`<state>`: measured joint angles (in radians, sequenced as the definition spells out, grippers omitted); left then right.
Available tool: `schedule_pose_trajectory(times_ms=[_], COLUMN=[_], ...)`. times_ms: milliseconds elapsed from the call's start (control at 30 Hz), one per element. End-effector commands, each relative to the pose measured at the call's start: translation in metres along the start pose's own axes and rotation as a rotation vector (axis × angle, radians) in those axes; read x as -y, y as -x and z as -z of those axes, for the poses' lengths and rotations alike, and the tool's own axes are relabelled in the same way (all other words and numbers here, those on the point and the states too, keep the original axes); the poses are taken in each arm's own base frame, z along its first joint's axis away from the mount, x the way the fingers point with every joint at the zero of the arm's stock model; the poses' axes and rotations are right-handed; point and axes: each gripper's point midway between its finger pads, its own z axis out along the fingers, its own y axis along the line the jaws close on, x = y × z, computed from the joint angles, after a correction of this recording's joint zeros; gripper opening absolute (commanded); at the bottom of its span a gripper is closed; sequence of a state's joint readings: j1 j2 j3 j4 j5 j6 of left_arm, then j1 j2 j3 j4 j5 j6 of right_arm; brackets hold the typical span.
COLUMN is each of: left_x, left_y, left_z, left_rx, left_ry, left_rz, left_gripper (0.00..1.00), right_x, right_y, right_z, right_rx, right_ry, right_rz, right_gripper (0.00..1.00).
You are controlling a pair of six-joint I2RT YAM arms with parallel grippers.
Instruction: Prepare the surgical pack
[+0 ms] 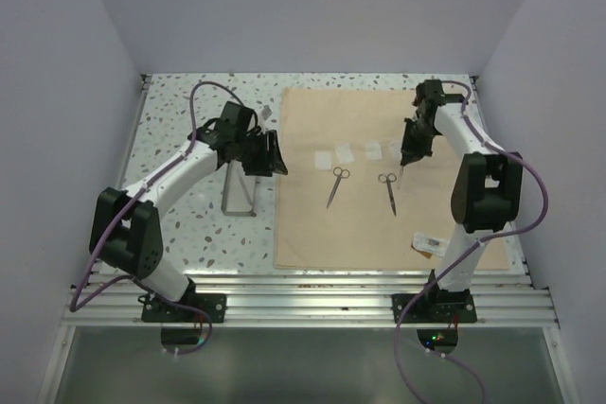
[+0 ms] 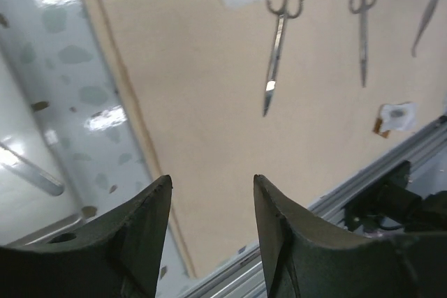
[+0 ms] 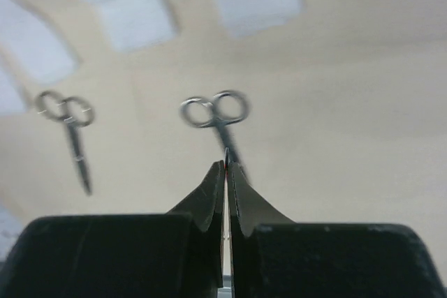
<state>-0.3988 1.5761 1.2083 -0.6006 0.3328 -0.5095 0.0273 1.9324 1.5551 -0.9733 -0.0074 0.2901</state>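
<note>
A tan cloth sheet (image 1: 379, 205) lies spread on the table. On it lie two steel scissors (image 1: 337, 184) (image 1: 389, 191), also in the left wrist view (image 2: 276, 47) (image 2: 362, 29), and several white gauze squares (image 1: 347, 151). A small white packet (image 1: 429, 244) rests near the cloth's right front corner. My right gripper (image 1: 404, 160) (image 3: 226, 165) is shut on the thin forceps (image 1: 401, 175) (image 2: 423, 19), whose tip (image 3: 225, 153) pokes out between the fingers above the right scissors. My left gripper (image 1: 276, 156) (image 2: 211, 181) hangs open and holds nothing over the cloth's left edge. The grey metal tray (image 1: 239, 194) sits just left of the cloth.
The speckled tabletop (image 1: 189, 120) shows left of the cloth. White walls close in the back and both sides. An aluminium rail (image 1: 312, 295) with the arm bases runs along the near edge.
</note>
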Motion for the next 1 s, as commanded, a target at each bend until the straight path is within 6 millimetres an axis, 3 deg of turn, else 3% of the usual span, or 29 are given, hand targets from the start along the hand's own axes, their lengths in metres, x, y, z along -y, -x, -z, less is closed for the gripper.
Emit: schedule_pose_trajectory(times_ms=[0, 100, 200, 333, 500, 833, 867, 900, 967], left_x=[0.067, 0.088, 0.102, 0.111, 0.106, 0.115, 0.111, 0.109, 0.100], left_y=[0.025, 0.025, 0.022, 0.018, 0.013, 0.013, 0.009, 0.009, 0.002], left_z=[0.003, -0.005, -0.014, -0.021, -0.033, -0.036, -0.041, -0.043, -0.049], left_rx=[0.077, 0.067, 0.043, 0.026, 0.003, -0.002, -0.021, -0.027, -0.059], left_ry=[-0.277, -0.339, -0.356, -0.371, -0.357, -0.399, -0.384, -0.372, -0.336], left_rz=[-0.022, -0.018, -0.021, -0.013, 0.018, 0.050, 0.055, 0.058, 0.063], left_gripper=[0.54, 0.54, 0.54, 0.57, 0.57, 0.55, 0.51, 0.38, 0.23], right_x=[-0.104, -0.157, -0.191, -0.221, -0.242, -0.258, -0.259, -0.262, -0.263], right_y=[0.002, -0.013, -0.023, -0.037, -0.049, -0.063, -0.062, -0.063, -0.062], right_z=[0.065, 0.083, 0.094, 0.100, 0.110, 0.108, 0.110, 0.113, 0.116], right_rx=[0.097, 0.094, 0.091, 0.062, 0.045, 0.005, 0.010, 0.005, 0.006], right_ry=[0.401, 0.545, 0.635, 0.700, 0.759, 0.779, 0.790, 0.802, 0.804], right_rz=[0.058, 0.095, 0.093, 0.077, 0.088, 0.120, 0.123, 0.120, 0.119], right_gripper=[0.00, 0.00, 0.00, 0.00, 0.00, 0.00, 0.00, 0.00, 0.00])
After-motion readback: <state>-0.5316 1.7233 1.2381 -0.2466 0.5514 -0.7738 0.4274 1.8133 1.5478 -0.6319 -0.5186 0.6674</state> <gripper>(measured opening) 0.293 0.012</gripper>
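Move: The tweezers hang from the right fingers, roughly 37 cm to the left hand's right, about 2 cm farther out and some 8 cm below it. From the left hand, the long scissors lie 18 cm right and 4 cm back, the tray 13 cm left and 4 cm back, both about 12 cm down. The left gripper is some 37 cm left of the right hand, 2 cm back and 4 cm higher; the short scissors lie 5 cm left, 8 cm back and 7 cm below. The tweezers, still pinched in the shut right fingers, are swept about 26 cm left and 10 cm up to the left gripper, quickly at first and then easing, while that wrist rolls some 40 degrees so its fingertips swing leftward. The left hand comes about 11 cm right to meet them, rising slightly and tilting back towards vertical by some 20 degrees, then starts closing its open fingers around the part below the right fingers. ##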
